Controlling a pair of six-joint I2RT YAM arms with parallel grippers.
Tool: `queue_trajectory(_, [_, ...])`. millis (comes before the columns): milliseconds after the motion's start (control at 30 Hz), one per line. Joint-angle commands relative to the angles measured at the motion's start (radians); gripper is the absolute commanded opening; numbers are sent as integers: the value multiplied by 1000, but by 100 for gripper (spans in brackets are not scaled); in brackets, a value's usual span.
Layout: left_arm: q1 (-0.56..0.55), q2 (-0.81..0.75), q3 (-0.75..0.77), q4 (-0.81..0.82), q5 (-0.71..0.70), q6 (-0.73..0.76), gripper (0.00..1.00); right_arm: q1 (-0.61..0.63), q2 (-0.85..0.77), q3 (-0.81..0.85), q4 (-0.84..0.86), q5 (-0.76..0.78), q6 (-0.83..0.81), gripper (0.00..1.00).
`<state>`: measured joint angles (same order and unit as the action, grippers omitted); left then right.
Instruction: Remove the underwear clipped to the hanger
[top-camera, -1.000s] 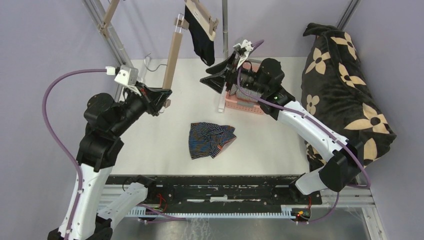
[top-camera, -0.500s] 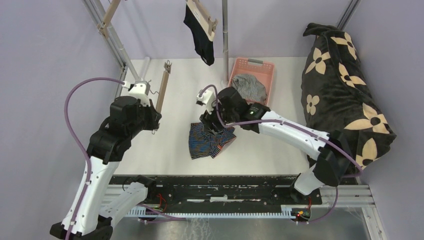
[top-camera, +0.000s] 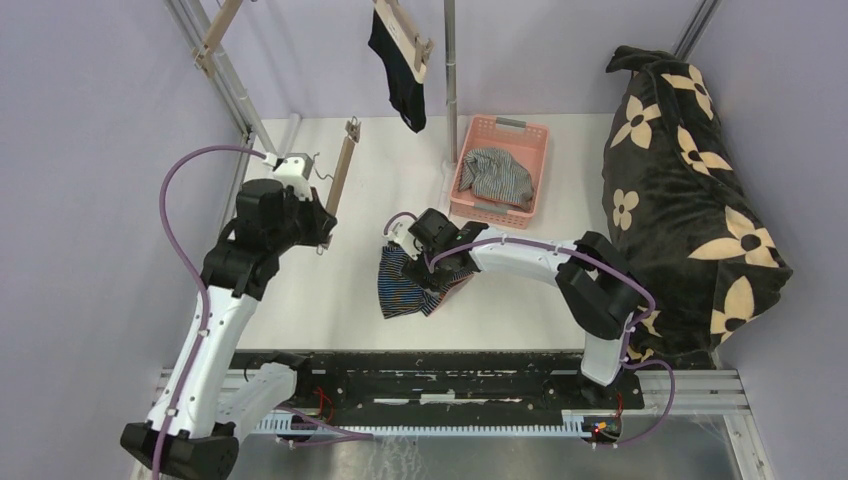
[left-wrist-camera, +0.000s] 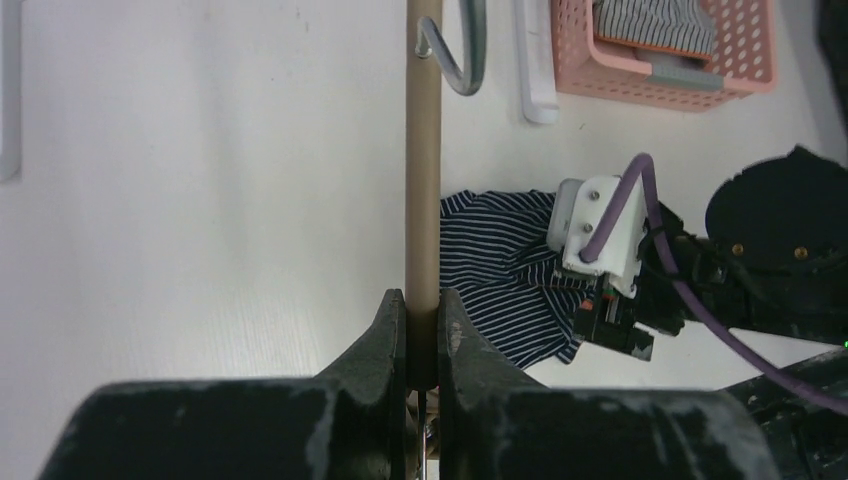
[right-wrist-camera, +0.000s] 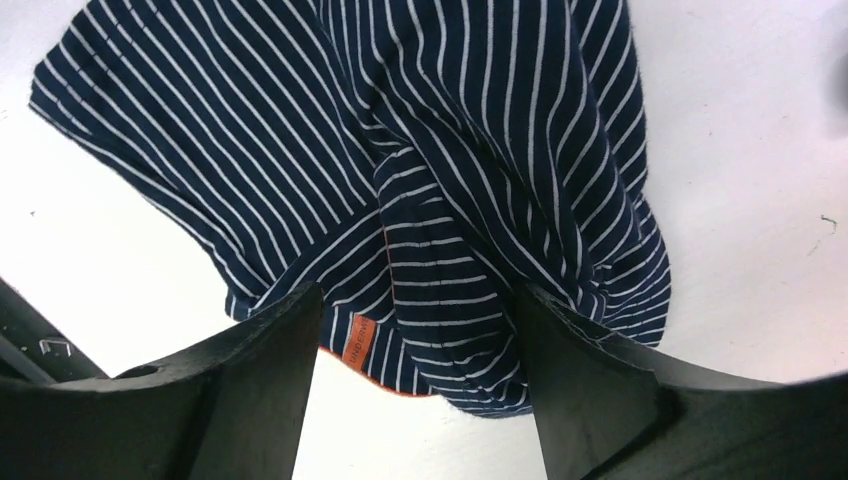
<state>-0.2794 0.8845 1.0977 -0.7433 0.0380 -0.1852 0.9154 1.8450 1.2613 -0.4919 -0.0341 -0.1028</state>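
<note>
The navy striped briefs (top-camera: 410, 285) lie crumpled on the white table, also seen in the right wrist view (right-wrist-camera: 450, 190) and the left wrist view (left-wrist-camera: 510, 275). My right gripper (right-wrist-camera: 415, 345) is open, its jaws straddling a fold of the briefs just above the table. My left gripper (left-wrist-camera: 423, 320) is shut on the beige bar of a wooden hanger (top-camera: 341, 178), held above the table at the left. The black briefs (top-camera: 398, 70) hang clipped to another hanger (top-camera: 408, 32) at the top. The grey-white briefs (top-camera: 497, 175) lie in the pink basket (top-camera: 510, 126).
A large black flower-print blanket (top-camera: 690, 190) fills the right side. A metal pole (top-camera: 451, 70) stands beside the basket. A metal frame post (top-camera: 215, 70) runs along the back left. The held hanger's metal hook (left-wrist-camera: 462, 50) points away from me.
My right arm has swung down from near the basket to the striped briefs on the table. My left arm has drawn the hanger back, lower over the table.
</note>
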Motion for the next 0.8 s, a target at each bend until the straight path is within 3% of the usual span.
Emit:
queue_trajectory(0, [186,37,-36,251,295,49,3,-1,9,12,59,56,23,78])
queue_trajectory(67, [253,61,-23,286,339,61,3,-1,41,28,49,51,29,66])
queue_trajectory(100, [265,81,12,280,336,79,3,-1,61,43,33,42,30,52])
queue_trajectory(167, [269,123,72,259,320,109,3,-1,101,76,-6,21,36,13])
queue_trajectory(200, [269,144,106,252,321,122,3,-2,115,93,-23,16,43,2])
queue_trajectory(400, [270,295,300,253,372,169,3,-3,15,91,14,76,60,1])
queue_trajectory(767, [310,628,679,256,427,219,3,-92,-280,183,55,437,11,1])
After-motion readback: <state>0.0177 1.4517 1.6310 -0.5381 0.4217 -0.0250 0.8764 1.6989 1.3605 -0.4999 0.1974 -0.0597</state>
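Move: Just under the right hand's open fingers lies the striped navy underwear, its middle some 2 cm to the left and 3 cm below. From that hand the pink basket stands about 20 cm ahead and 13 cm right. The left hand holds the emptied hanger; the rack's rod is out of view, but from that hand the black underwear hangs about 22 cm ahead, 13 cm right and 8 cm higher. Sinking about 2 cm, the right hand shuts its open fingers on a bunched fold of the striped underwear, then lifts it some 12 cm, going forward towards the basket as its fingers swing outward. Meanwhile the left hand keeps its grip on the empty hanger and carries it about 16 cm forward towards the rack, level at first and then climbing, tilting slightly up. ##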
